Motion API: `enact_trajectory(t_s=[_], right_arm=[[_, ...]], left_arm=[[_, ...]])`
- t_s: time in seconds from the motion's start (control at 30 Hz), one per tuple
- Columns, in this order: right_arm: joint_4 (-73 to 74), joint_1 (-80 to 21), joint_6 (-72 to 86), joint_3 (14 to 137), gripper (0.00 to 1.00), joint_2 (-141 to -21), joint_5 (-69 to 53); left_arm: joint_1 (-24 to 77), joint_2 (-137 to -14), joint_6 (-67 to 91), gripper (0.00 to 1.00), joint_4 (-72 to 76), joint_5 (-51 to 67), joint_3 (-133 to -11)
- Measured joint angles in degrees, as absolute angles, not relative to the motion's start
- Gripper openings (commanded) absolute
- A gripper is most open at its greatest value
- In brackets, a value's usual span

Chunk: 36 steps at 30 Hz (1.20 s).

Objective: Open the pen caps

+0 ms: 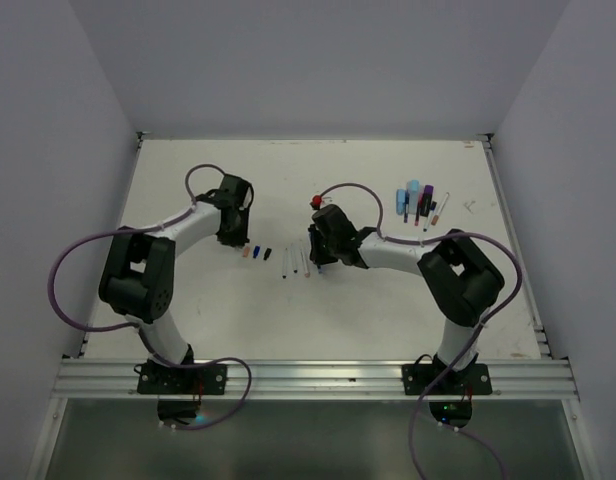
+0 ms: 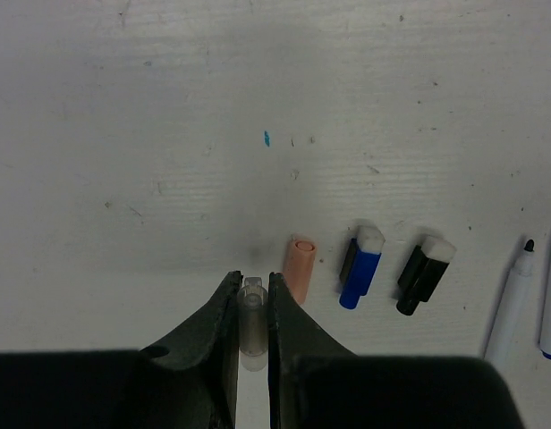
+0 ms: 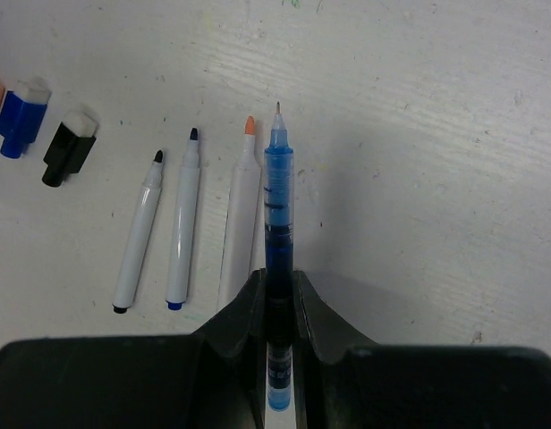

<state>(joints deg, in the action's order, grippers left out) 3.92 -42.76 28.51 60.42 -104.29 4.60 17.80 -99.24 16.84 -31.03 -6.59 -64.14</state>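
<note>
My left gripper (image 2: 252, 284) is shut on a clear greyish pen cap (image 2: 251, 315), held just above the table. To its right lie an orange cap (image 2: 300, 268), a blue cap (image 2: 362, 266) and a black cap (image 2: 425, 274). My right gripper (image 3: 278, 281) is shut on an uncapped blue pen (image 3: 278, 188), tip pointing away. Left of it lie three uncapped white pens: black-tipped (image 3: 139, 234), blue-tipped (image 3: 183, 223), orange-tipped (image 3: 241, 214). From above, the left gripper (image 1: 231, 238) sits beside the caps (image 1: 256, 250) and the right gripper (image 1: 318, 258) next to the pens (image 1: 293, 263).
Several capped pens (image 1: 418, 203) lie grouped at the back right of the white table (image 1: 388, 310). A small red thing (image 1: 316, 201) sits behind the right wrist. A tiny white piece (image 1: 470, 207) lies near the right edge.
</note>
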Motion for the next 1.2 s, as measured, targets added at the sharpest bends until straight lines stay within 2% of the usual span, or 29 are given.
enact_trajectory(t_s=[0.43,0.63,0.8,0.9,0.97,1.0,1.1,1.13,1.2], right_arm=[[4.29,-42.74,29.56,62.17,0.36,-106.89,3.27],[4.93,-42.68,29.63,62.41,0.40,-106.59,3.31],[8.51,-41.08,29.52,62.41,0.55,-102.06,3.95],[10.28,-37.93,28.93,62.67,0.61,-97.36,5.45],[11.68,-34.24,28.18,63.86,0.61,-94.78,7.18],[12.27,-32.36,27.77,64.71,0.62,-94.17,8.12],[13.26,-26.33,26.57,66.92,0.62,-94.04,10.07],[13.69,-24.23,26.17,67.48,0.62,-94.21,10.57],[15.53,-19.94,25.56,69.19,0.62,-95.39,11.27]], left_arm=[[17.74,-104.12,15.38,0.22,-31.20,-4.75,-65.56],[17.74,-104.27,15.38,0.28,-31.20,-4.51,-65.56],[17.74,-104.27,15.40,0.31,-31.27,-4.45,-65.56],[17.74,-104.16,15.44,0.35,-31.81,-4.45,-65.80],[17.74,-103.31,15.68,0.38,-32.53,-4.45,-65.98],[17.74,-102.50,15.88,0.40,-33.12,-4.45,-66.24],[17.74,-98.48,16.47,0.56,-34.22,-4.51,-67.35],[17.74,-96.97,16.91,0.65,-34.24,-4.58,-67.68],[17.74,-92.73,17.37,0.74,-34.06,-4.75,-68.34]])
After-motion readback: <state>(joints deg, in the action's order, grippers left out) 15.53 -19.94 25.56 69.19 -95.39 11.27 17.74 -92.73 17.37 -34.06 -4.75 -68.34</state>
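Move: The left hand holds the clear cap; its resting place is straight below, about 3 cm down, with the orange cap some 3 cm right of the hand, the blue cap 6 and the black cap 9, all level ahead. The right hand holds the blue pen, to be laid 2 cm ahead, 1 cm left and 2 cm down; the orange marker lies 4 cm left and 1 ahead, the light-blue highlighter roughly 20 ahead, 24 right, both 2 below. Lower both grippers, the left a good 2 cm and the right about 1, to set the clear cap beside the orange cap and the blue pen beside the orange marker. Open the fingers and let go, then lift the left some 8 cm; raise the right, swinging it right and forward towards the light-blue highlighter, turning about 25 degrees clockwise. ##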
